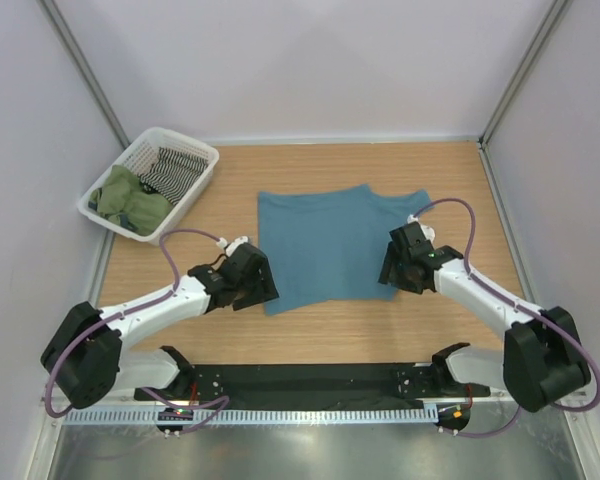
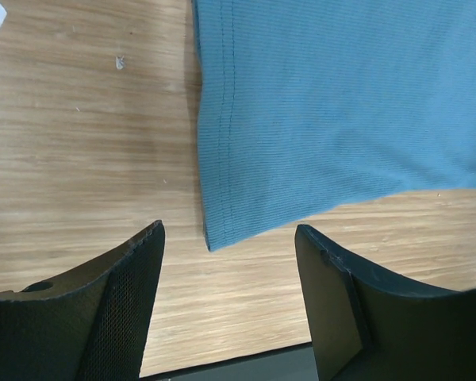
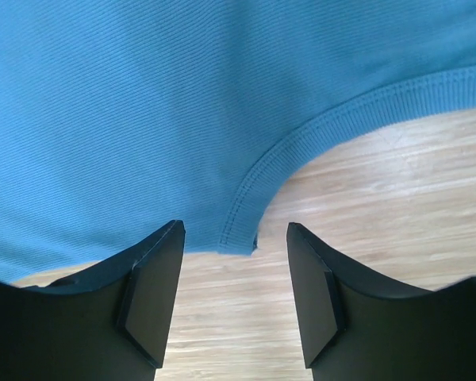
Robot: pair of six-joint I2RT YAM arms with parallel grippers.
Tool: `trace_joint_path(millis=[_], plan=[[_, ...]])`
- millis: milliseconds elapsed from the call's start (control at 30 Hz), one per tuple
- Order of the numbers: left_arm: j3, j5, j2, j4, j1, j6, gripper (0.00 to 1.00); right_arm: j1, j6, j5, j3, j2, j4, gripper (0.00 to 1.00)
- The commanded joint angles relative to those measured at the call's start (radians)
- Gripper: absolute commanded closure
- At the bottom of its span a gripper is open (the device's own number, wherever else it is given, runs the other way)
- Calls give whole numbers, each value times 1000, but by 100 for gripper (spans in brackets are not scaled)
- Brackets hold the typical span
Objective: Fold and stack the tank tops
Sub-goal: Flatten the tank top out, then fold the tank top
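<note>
A teal-blue tank top (image 1: 330, 245) lies spread flat on the wooden table, its hem to the left. My left gripper (image 1: 257, 287) hovers at its near left corner, open; in the left wrist view that hemmed corner (image 2: 214, 234) lies just ahead of the gap between the fingers (image 2: 230, 238). My right gripper (image 1: 395, 270) is open at the near right side. There the underarm corner (image 3: 239, 238) by the curved armhole edge sits just ahead of the gap (image 3: 234, 238). An olive-green tank top (image 1: 130, 200) lies bunched in the white basket (image 1: 195, 185) at the far left.
The basket also holds a black-and-white striped cloth (image 1: 170, 170). A black strip (image 1: 310, 380) runs along the near table edge between the arm bases. Grey walls close in the table on the left, back and right.
</note>
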Motion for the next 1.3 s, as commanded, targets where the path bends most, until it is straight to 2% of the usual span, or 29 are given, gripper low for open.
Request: trace_joint_path(millis=[0,33,167,233,300,433,533,633,700,833,1000,1133,1267], plan=[[-10,-42,-36,-3,-28,-52,32,6,76,-12,-35,-77,5,40],[-13,-42,-36,5,-35,-62,33,12,87,-20,-43,-89,4,40],[-44,-32,-19,55,-83,-98,36,20,98,-41,-70,-95,19,53],[-59,-11,-9,89,-94,-109,37,21,99,-43,-74,-94,21,53],[-65,-8,-4,111,-112,-116,40,20,99,-43,-84,-94,31,59],[-64,-17,4,114,-121,-112,44,21,98,-53,-104,-83,53,60],[-68,-23,5,114,-123,-109,48,21,99,-56,-120,-62,85,65],[-74,-22,4,114,-123,-106,55,21,96,-59,-123,-42,102,77],[-84,-20,-4,112,-123,-106,58,21,95,-61,-126,-45,105,77],[-97,-29,-13,98,-124,-106,60,21,93,-46,-130,-64,103,88],[-90,-71,2,72,-126,-106,56,21,96,-56,-135,-68,113,94],[-71,-94,40,71,-125,-95,57,21,93,-64,-143,-68,120,95],[-61,-100,91,89,-125,-81,66,21,90,-66,-146,-74,120,98]])
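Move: The left hand is after the tank top's near-left corner, about 3 cm back, 1 cm to its right and 4 cm below; the top's far-left corner lies some 29 cm ahead and 2 cm left of that hand, and a white scrap about 7 cm ahead and 9 cm left. The right hand is after the near-right corner, roughly 2 cm back, 1 cm left and 3 cm below, with the far strap end some 24 cm ahead and 10 cm right. The right hand eases back about 2 cm and sinks some 2.5 cm onto the tank top's near-right corner while its fingers go from half open to nearly shut, pinching the corner at the fingertips, and then it holds still there. The left hand also draws back and sinks about 3 cm to the near-left corner, swinging a little right and partly back left, its fingers narrowing to straddle the corner's tip but staying partly open. ##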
